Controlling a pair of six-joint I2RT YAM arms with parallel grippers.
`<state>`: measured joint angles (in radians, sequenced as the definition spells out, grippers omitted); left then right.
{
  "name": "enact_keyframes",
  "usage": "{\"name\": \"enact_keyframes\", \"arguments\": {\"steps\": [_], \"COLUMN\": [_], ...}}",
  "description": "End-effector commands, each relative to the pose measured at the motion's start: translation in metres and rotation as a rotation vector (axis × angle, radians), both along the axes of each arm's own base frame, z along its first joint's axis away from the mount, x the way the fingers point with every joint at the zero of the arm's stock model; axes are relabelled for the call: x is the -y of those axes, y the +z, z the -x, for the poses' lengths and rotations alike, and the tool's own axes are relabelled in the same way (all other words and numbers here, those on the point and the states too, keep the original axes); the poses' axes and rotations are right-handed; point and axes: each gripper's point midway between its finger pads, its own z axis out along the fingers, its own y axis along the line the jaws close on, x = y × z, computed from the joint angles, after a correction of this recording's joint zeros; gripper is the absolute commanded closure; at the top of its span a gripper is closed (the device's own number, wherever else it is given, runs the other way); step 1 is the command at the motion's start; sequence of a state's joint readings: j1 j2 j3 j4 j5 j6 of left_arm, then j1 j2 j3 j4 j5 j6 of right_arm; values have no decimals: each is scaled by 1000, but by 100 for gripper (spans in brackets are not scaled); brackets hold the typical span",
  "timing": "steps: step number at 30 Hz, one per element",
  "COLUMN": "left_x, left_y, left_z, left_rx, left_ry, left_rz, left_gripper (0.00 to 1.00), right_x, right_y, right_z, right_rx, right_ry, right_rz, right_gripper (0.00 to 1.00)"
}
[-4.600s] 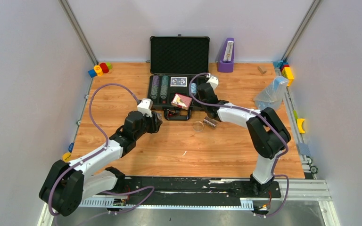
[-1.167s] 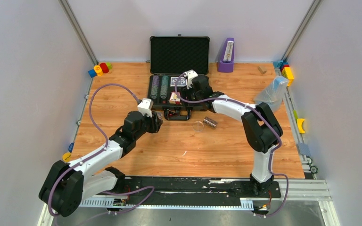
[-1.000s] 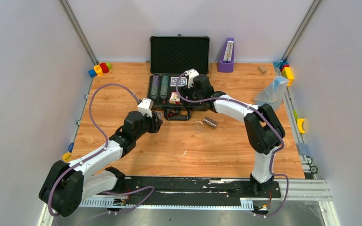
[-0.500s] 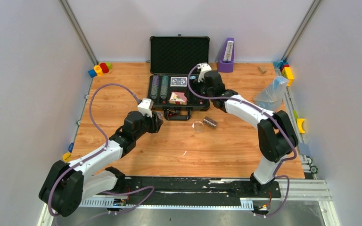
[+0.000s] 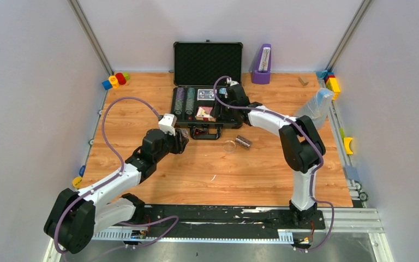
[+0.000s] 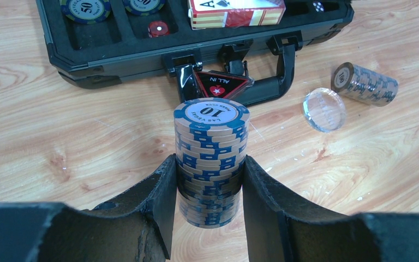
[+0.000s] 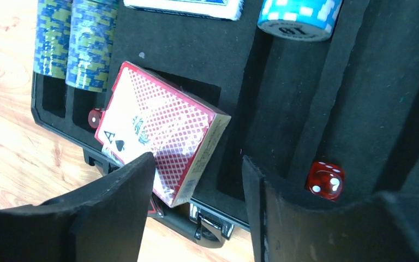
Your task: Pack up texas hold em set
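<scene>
The black briefcase (image 5: 208,64) lies open at the back of the table, foam lid up. Green-and-blue chip stacks (image 7: 71,41), a light blue stack (image 7: 297,16) and the blue deck (image 7: 183,6) sit in its slots. The red deck (image 7: 163,136) rests tilted, half over its slot. My right gripper (image 7: 199,164) hovers open just above the case's front edge, its left finger over the deck's corner. My left gripper (image 6: 210,185) is shut on an upright blue-and-tan chip stack (image 6: 211,158) in front of the handle. One chip roll (image 6: 366,83) lies on its side on the table.
A clear disc (image 6: 324,109) lies beside the fallen roll, and a triangular ALL IN marker (image 6: 218,86) sits by the handle. Red dice (image 7: 324,180) lie in the case. A purple metronome (image 5: 262,64), a clear plastic bag (image 5: 313,108) and coloured toys (image 5: 114,80) line the back and sides.
The right gripper drew back to the right from the red deck, leaving it tilted in the case, then swung back left over it. The left arm with its chip stack has not moved.
</scene>
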<state>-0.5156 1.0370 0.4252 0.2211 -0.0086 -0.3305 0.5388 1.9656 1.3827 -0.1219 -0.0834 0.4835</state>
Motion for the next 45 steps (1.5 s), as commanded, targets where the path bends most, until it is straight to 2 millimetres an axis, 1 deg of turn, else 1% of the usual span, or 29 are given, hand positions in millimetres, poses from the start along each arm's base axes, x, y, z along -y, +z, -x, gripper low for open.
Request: {"name": "enact_keyframes", "arguments": {"steps": [1,6,7,12,13,14,18,21,22,25,26,27,28,30,32,33,34,37,40,43,44,45], "left_x": [6,7,7,7,7,7,7,7,7,8,8,8,8,8,7,7,7,6,5,5,4,4], "left_y": [44,44,43,42,41,41,40,38,38,37,37,37,37,37,37,38,37,38,39,38,39,39], "left_z": [-14,-15,-15,-16,-16,-16,-16,-17,-17,-18,-18,-18,-18,-18,-18,-18,-18,-18,-18,-18,-18,-18], "left_rx": [141,139,137,134,133,132,130,127,126,123,123,123,122,122,124,124,124,126,128,130,130,132], "left_ry": [1,-3,-3,-2,-3,-2,-3,-2,-2,-2,-2,-2,-2,-1,-1,-1,1,4,7,10,11,13], "left_rz": [66,65,64,55,52,51,48,46,46,44,44,45,45,46,46,46,44,42,40,36,36,33], "left_gripper": [100,100,100,100,100,100,100,100,100,100,100,100,100,100,100,100,100,100,100,100,100,100], "right_x": [-16,-23,-24,-27,-28,-28,-27,-34,-34,-29,-26,-25,-20,-16,-15,-15,-16,-18,-18,-15,-13,-9], "right_y": [11,9,8,6,5,6,5,4,3,6,9,14,20,31,42,44,45,36,17,-1,-3,0], "right_z": [-12,-21,-23,-29,-29,-31,-36,-30,-29,-28,-29,-28,-31,-31,-31,-30,-31,-31,-28,-24,-23,-23], "right_rx": [-20,-8,0,29,37,48,80,73,73,109,127,140,157,176,195,199,201,184,145,108,103,108], "right_ry": [-39,-20,-10,41,54,62,84,134,135,94,79,77,53,37,34,36,38,51,58,53,49,38], "right_rz": [-93,-92,-84,-48,-42,-31,3,-6,-1,77,107,119,135,138,134,132,130,134,146,165,174,189], "right_gripper": [44,57,63,70,74,75,75,73,69,52,49,48,50,62,70,71,76,85,85,85,85,85]}}
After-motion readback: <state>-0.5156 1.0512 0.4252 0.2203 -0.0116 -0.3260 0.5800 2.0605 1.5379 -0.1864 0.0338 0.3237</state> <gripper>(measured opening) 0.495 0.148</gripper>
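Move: The red card box, propped a little proud of its recess in the case, has its middle about 4 cm to the right hand's left, 1 cm ahead and 2 cm below. The blue card deck lies some 7 cm beyond the box; the light-blue chips stand 8 cm ahead of the hand and 2 cm to its right. A red die is 6 cm to its right, 1 cm nearer the base. From the left hand, the box is about 13 cm ahead, 8 cm right. Nudging at the right end of the red card box, the right hand goes about 2.5 cm forward and 1.5 cm left at almost constant height while its fingers close. They then part briefly and close again almost shut as the hand shifts left and back right about 1 cm, rolling some 10 degrees left side down, its fingertips ending at the box's right edge. ##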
